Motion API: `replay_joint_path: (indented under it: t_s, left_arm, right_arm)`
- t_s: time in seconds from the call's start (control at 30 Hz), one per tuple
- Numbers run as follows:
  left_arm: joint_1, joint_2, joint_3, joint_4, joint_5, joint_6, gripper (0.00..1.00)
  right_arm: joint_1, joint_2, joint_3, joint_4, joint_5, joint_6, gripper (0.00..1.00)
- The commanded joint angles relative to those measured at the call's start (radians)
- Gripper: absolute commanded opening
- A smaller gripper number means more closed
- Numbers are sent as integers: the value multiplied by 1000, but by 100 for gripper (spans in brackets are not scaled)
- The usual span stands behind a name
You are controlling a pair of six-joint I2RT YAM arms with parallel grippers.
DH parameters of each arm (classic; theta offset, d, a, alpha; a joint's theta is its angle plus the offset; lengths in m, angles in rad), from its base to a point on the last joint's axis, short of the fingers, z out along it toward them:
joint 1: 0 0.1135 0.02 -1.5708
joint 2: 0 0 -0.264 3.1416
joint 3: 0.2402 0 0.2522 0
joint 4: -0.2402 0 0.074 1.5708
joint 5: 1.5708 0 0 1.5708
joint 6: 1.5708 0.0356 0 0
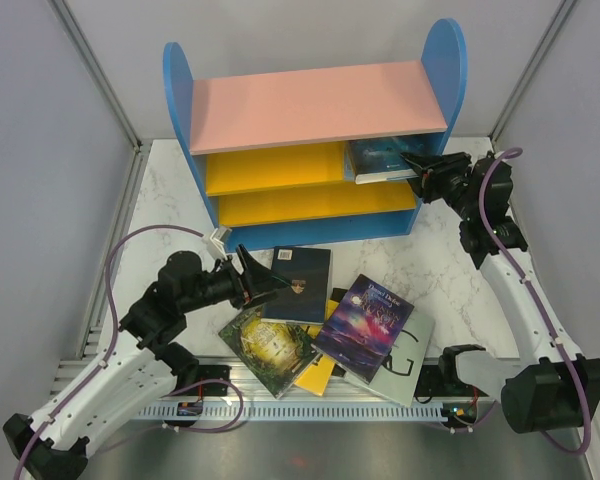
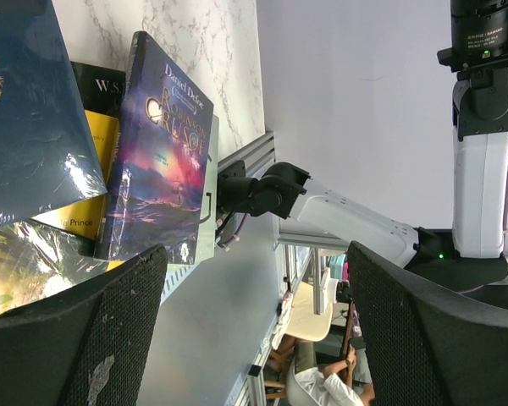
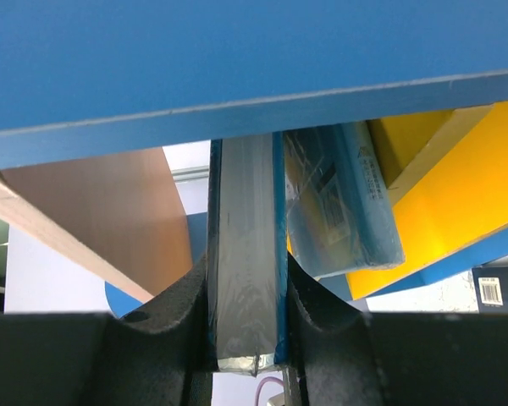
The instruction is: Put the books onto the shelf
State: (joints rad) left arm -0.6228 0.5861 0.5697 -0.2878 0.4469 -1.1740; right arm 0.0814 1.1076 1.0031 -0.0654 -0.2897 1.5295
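The shelf (image 1: 310,105) stands at the back, with blue sides (image 3: 237,68), a pink top and yellow boards (image 3: 457,211). My right gripper (image 1: 420,165) is shut on a blue-covered book (image 3: 245,271), held edge-on at the right end of the upper yellow board (image 1: 270,168). A light blue book (image 3: 339,203) leans beside it. My left gripper (image 1: 255,280) is open with nothing between its fingers (image 2: 76,338), just left of the dark navy book (image 1: 302,283). The pile in front also holds a green-gold book (image 1: 268,345), a yellow book (image 1: 320,372), a purple book (image 2: 161,161) and a pale grey book (image 1: 408,355).
The black top of the yellow book (image 2: 102,85) peeks out under the purple one. The aluminium rail (image 1: 310,400) with both arm bases runs along the near edge. Grey walls close in the marble table (image 1: 450,270) on both sides.
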Motion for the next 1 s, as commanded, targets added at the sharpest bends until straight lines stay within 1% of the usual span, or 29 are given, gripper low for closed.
replay_joint_path:
  t_s: [0.0,0.07,0.2,0.3,0.5,0.6,0.63,0.7,0.73,0.77,0.8,0.97]
  left_arm:
    - [5,20,29,44,10,42,88]
    - [5,27,24,61,13,39,88]
    - [5,44,10,93,22,25,88]
    - [5,49,-2,110,29,19,87]
    - [5,57,2,121,33,23,87]
    - [5,60,13,121,36,33,87]
    - [5,60,16,118,38,34,87]
    - [5,60,22,111,38,40,87]
    - [5,58,24,99,39,43,87]
    - [5,55,25,93,36,48,86]
    - [5,54,27,87,36,54,86]
    - [5,49,28,64,36,63,86]
  right_arm:
    - [-2,9,60,73,52,-14,0]
    - [1,9,49,67,70,-11,0]
    - [9,-5,28,98,170,0,0]
    - [29,12,35,107,201,4,0]
    - [89,80,77,78,189,-49,0]
    - [90,87,59,73,139,-55,14]
    - [90,81,45,69,133,-55,34]
    - [87,49,34,67,121,-58,55]
    - [84,35,25,29,119,-61,81]
    - [81,9,23,15,109,-71,94]
    - [78,-3,22,1,100,-77,98]
    - [67,-46,45,-152,26,-133,98]
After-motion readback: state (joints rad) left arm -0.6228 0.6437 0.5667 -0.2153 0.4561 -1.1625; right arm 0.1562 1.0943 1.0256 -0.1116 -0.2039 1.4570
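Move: My right hand still pinches the teal book by its front right corner inside the shelf's top compartment. The pale blue book it is going onto has its middle about 8 cm ahead, 8 cm to the left and 4 cm below. The shelf's right side panel stands some 4 cm to the right, its middle 8 cm ahead; the upper yellow board's middle is 8 cm ahead, 22 cm left and 6 cm below. From my idle left hand, the pale blue book lies roughly 30 cm ahead, 27 cm right and 8 cm higher. I ease the teal book deeper over the pale blue one with my right hand, about 2.5 cm forward, edging slightly right as I turn it some 5 degrees clockwise, then shifting about 2 cm left to square it. Then I spread the fingers wide, let go of the book, and pull back about 3 cm towards the shelf front. ##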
